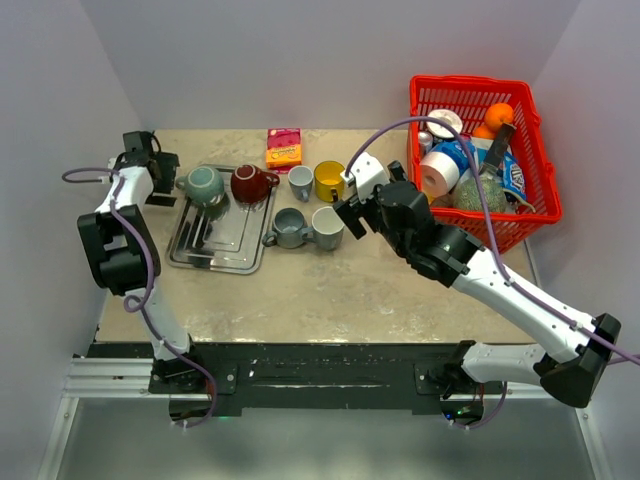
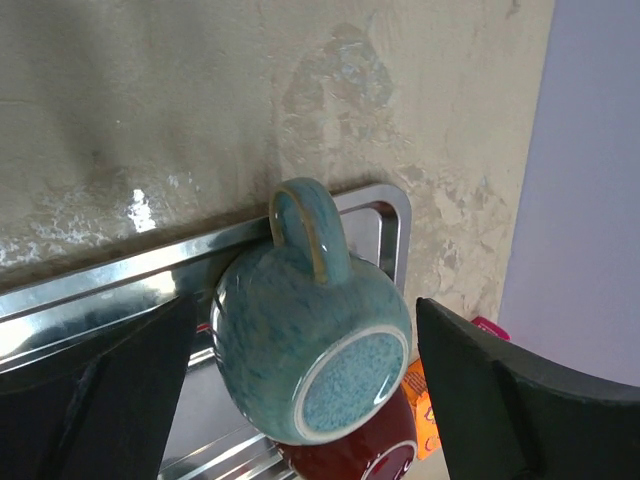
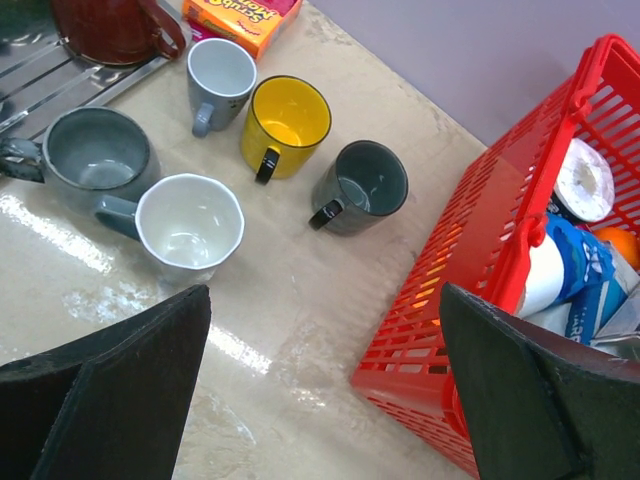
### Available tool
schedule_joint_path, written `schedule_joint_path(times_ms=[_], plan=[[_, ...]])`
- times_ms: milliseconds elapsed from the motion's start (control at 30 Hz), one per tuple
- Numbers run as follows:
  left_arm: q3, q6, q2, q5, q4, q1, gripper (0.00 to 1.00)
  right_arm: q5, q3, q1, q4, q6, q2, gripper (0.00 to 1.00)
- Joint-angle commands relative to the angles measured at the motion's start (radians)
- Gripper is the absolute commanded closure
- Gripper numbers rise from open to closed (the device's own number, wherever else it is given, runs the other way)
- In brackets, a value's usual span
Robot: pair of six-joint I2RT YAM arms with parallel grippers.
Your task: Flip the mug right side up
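Observation:
A teal mug (image 1: 205, 185) (image 2: 310, 340) lies upside down at the far end of the metal tray (image 1: 215, 250) (image 2: 100, 280). Its base faces the left wrist camera and its handle points up in that view. My left gripper (image 1: 168, 192) (image 2: 305, 390) is open, still short of the mug, with its fingers not yet around it. A dark red mug (image 1: 252, 184) (image 2: 350, 455) sits right beside the teal one. My right gripper (image 1: 350, 213) (image 3: 320, 380) hangs open over bare table between the mugs and the basket, holding nothing.
Upright mugs stand right of the tray: grey (image 1: 288, 228), white (image 1: 327, 226), yellow (image 1: 329, 180), small pale (image 1: 300, 181) and a dark one (image 3: 358, 185). An orange box (image 1: 284, 148) lies at the back. A red basket (image 1: 535, 200) of groceries fills the right side.

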Motion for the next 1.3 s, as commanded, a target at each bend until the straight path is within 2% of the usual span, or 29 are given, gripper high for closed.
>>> schedule_joint_path(times_ms=[0, 333, 400, 433, 533, 667, 900, 1100, 1133, 1167, 1267], plan=[[0.078, -0.118, 0.058, 0.004, -0.034, 0.001, 0.09, 0.068, 0.000, 0.001, 0.026, -0.021, -0.043, 0.01], [0.097, -0.141, 0.129, 0.042, -0.039, 0.001, 0.22, 0.094, 0.009, 0.002, 0.017, -0.037, -0.045, 0.01], [0.097, -0.143, 0.135, 0.048, -0.036, 0.001, 0.27, 0.097, 0.009, 0.002, 0.012, -0.039, -0.046, 0.01], [0.097, -0.141, 0.141, 0.050, -0.022, 0.001, 0.37, 0.096, 0.009, 0.002, 0.009, -0.039, -0.046, 0.01], [0.111, -0.129, 0.153, 0.058, -0.017, 0.001, 0.50, 0.099, 0.006, 0.002, 0.001, -0.037, -0.049, 0.01], [0.128, -0.117, 0.158, 0.059, -0.025, 0.001, 0.54, 0.102, 0.002, 0.002, -0.003, -0.034, -0.054, 0.01], [0.151, -0.106, 0.192, 0.082, -0.034, -0.001, 0.51, 0.103, 0.000, 0.002, -0.014, -0.025, -0.066, 0.01], [0.158, -0.065, 0.206, 0.090, 0.013, 0.002, 0.80, 0.103, 0.002, 0.002, -0.037, -0.005, -0.085, 0.01], [0.163, -0.058, 0.209, 0.091, 0.012, 0.002, 0.92, 0.103, 0.002, 0.002, -0.039, -0.001, -0.089, 0.01], [0.167, -0.046, 0.209, 0.090, 0.012, 0.002, 0.99, 0.100, 0.002, 0.002, -0.039, 0.002, -0.094, 0.01], [0.164, -0.025, 0.197, 0.091, 0.016, 0.002, 1.00, 0.091, 0.002, 0.002, -0.045, 0.012, -0.102, 0.01]])
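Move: Just to the left hand's right, about 7 cm off, 2 cm ahead and some 6 cm lower, the green mug sits bottom-up on the tray, its handle sticking out towards the hand. The red mug lies roughly 18 cm to the right and 3 cm ahead, also 6 cm down; the tray's middle is 6 cm back, 11 cm right and about 8 cm below. From the right hand the green mug is some 35 cm left, 22 cm ahead and 25 cm down. Sinking about 4 cm beside the green mug, then easing forward by about as much, the left hand brings its wide-open fingers around the handle and closes them nearly shut, pinching the handle with rising effort as it starts to lift slightly. The right hand, open and empty, drifts about 3 cm right and a little up. ##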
